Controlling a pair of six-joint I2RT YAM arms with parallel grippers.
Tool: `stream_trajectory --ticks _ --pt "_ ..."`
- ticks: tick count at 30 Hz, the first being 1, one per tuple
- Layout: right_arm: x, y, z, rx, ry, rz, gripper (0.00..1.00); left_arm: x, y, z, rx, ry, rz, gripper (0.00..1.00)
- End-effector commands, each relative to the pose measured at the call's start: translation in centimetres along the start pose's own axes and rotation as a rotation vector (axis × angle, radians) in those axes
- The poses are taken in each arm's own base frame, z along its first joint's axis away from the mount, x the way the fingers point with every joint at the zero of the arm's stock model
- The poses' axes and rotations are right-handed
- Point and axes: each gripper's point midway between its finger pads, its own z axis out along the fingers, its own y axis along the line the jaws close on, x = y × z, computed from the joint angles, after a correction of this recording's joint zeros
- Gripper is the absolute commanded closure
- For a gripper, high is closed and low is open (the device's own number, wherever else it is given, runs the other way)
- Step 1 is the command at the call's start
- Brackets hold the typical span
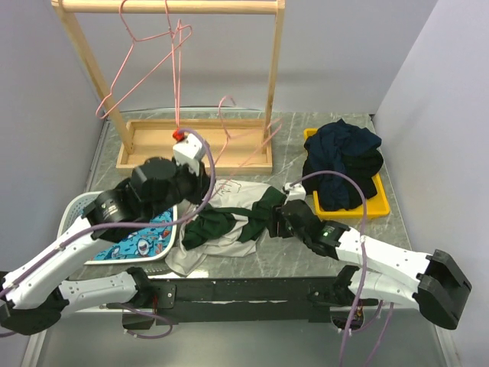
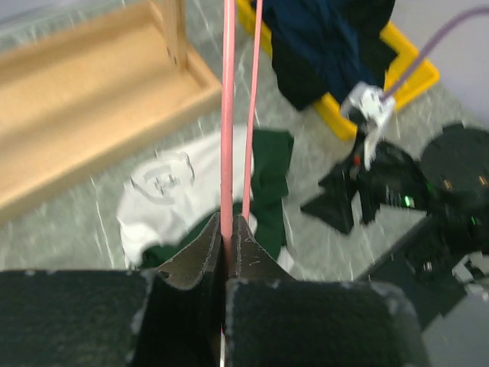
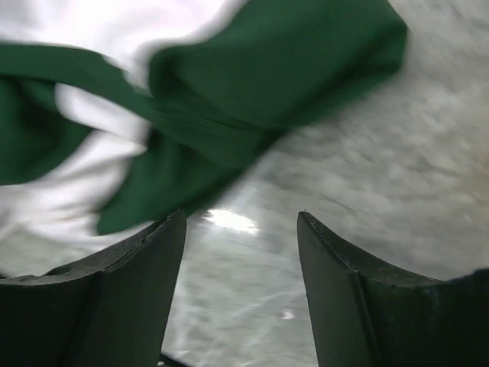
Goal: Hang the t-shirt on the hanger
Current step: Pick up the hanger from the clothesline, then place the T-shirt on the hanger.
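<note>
The green and white t-shirt (image 1: 225,222) lies crumpled on the table in front of the arms. My left gripper (image 2: 227,223) is shut on the thin pink wire of the hanger (image 2: 227,115), holding it above the shirt (image 2: 179,191). In the top view that hanger (image 1: 248,141) slants from the left gripper (image 1: 205,177) towards the rack's right post. At the shirt's right edge my right gripper (image 1: 276,216) is down low. Its jaws (image 3: 241,222) stand open over bare table, with a green fold of the t-shirt (image 3: 252,99) just beyond the fingertips and nothing between them.
A wooden rack (image 1: 168,7) stands at the back on a tray-like base (image 1: 149,149), and two more pink hangers (image 1: 149,57) hang from its bar. A yellow bin (image 1: 374,205) of dark navy clothes sits at the right. A white basket (image 1: 76,208) with blue shark-print cloth is at the left.
</note>
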Motion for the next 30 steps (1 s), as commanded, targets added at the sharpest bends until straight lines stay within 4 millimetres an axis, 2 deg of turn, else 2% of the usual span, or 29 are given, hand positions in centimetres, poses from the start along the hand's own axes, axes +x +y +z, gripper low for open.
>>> stream_trajectory --ticks 1,5,10,11,12,14,15,17,18,19,20,21,22,23,30 --pt "-1.5 -0.2 1.1 0.024 -0.099 0.024 0.36 3.8 0.0 -2.1 -0.052 0.088 -0.104 0.99" --pt "-1.5 0.5 2.2 0.010 -0.093 0.006 0.37 6.6 -0.2 -3.4 -0.063 0.148 -0.150 0.99" --pt "-2.4 1.0 3.3 0.033 -0.094 -0.025 0.38 9.0 -1.1 -5.2 -0.032 0.210 -0.229 0.99" --pt "-2.1 0.8 3.9 0.053 -0.077 -0.038 0.39 9.4 -1.1 -5.4 -0.033 0.222 -0.233 0.99" --pt "-2.8 1.2 4.0 0.051 -0.084 -0.041 0.43 10.0 -0.8 -6.0 -0.044 0.244 -0.230 0.99" --pt "-2.9 0.8 4.4 0.088 -0.076 -0.058 0.46 10.3 -0.6 -6.6 -0.050 0.263 -0.240 0.99" --pt "-3.9 1.2 4.4 0.091 -0.095 -0.052 0.52 10.8 -0.5 -6.9 -0.054 0.283 -0.236 0.99" --pt "-4.6 1.3 4.3 0.100 -0.106 -0.057 0.58 11.5 -0.4 -7.3 -0.054 0.307 -0.241 0.99" --pt "-5.7 1.8 4.2 0.098 -0.124 -0.054 0.66 11.8 -0.4 -7.7 -0.046 0.319 -0.241 0.99" --pt "-5.6 1.6 4.3 0.120 -0.108 -0.065 0.70 12.2 -0.3 -7.8 -0.049 0.330 -0.237 0.99" --pt "-7.0 2.3 4.1 0.115 -0.126 -0.058 0.79 12.3 -0.2 -8.0 -0.046 0.331 -0.235 0.99" --pt "-7.4 2.3 4.1 0.120 -0.124 -0.058 0.82 12.4 -0.1 -8.4 -0.041 0.333 -0.230 0.99" --pt "-7.3 2.3 4.3 0.126 -0.107 -0.062 0.84 12.3 0.1 -8.6 -0.042 0.331 -0.227 0.99" --pt "-8.2 2.7 4.3 0.108 -0.106 -0.046 0.88 12.2 0.2 -8.9 -0.040 0.330 -0.225 0.99" --pt "-9.3 3.2 4.4 0.089 -0.052 -0.020 0.92 12.4 0.3 -9.5 -0.029 0.359 -0.188 0.99"
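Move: The left hand holds the pink hanger; the t-shirt's middle lies about 30 cm below it, 4 cm ahead and 3 cm to its right, with the white basket some 28 cm to that hand's left and about 3 cm ahead, similarly low. The open right hand has the shirt's green end some 6 cm ahead, 4 cm to its left and 4 cm below, the shirt's middle 16 cm left and 4 cm ahead. Back and down, about 10 cm each way and drifting some 7 cm left, the left hand keeps its pinch on the hanger and tips about 20 degrees further down, bringing it low over the t-shirt. The right hand dips roughly 3 cm, then pushes forward and left while closing, pinches the green cloth and rises about 7 cm from its lowest point. ##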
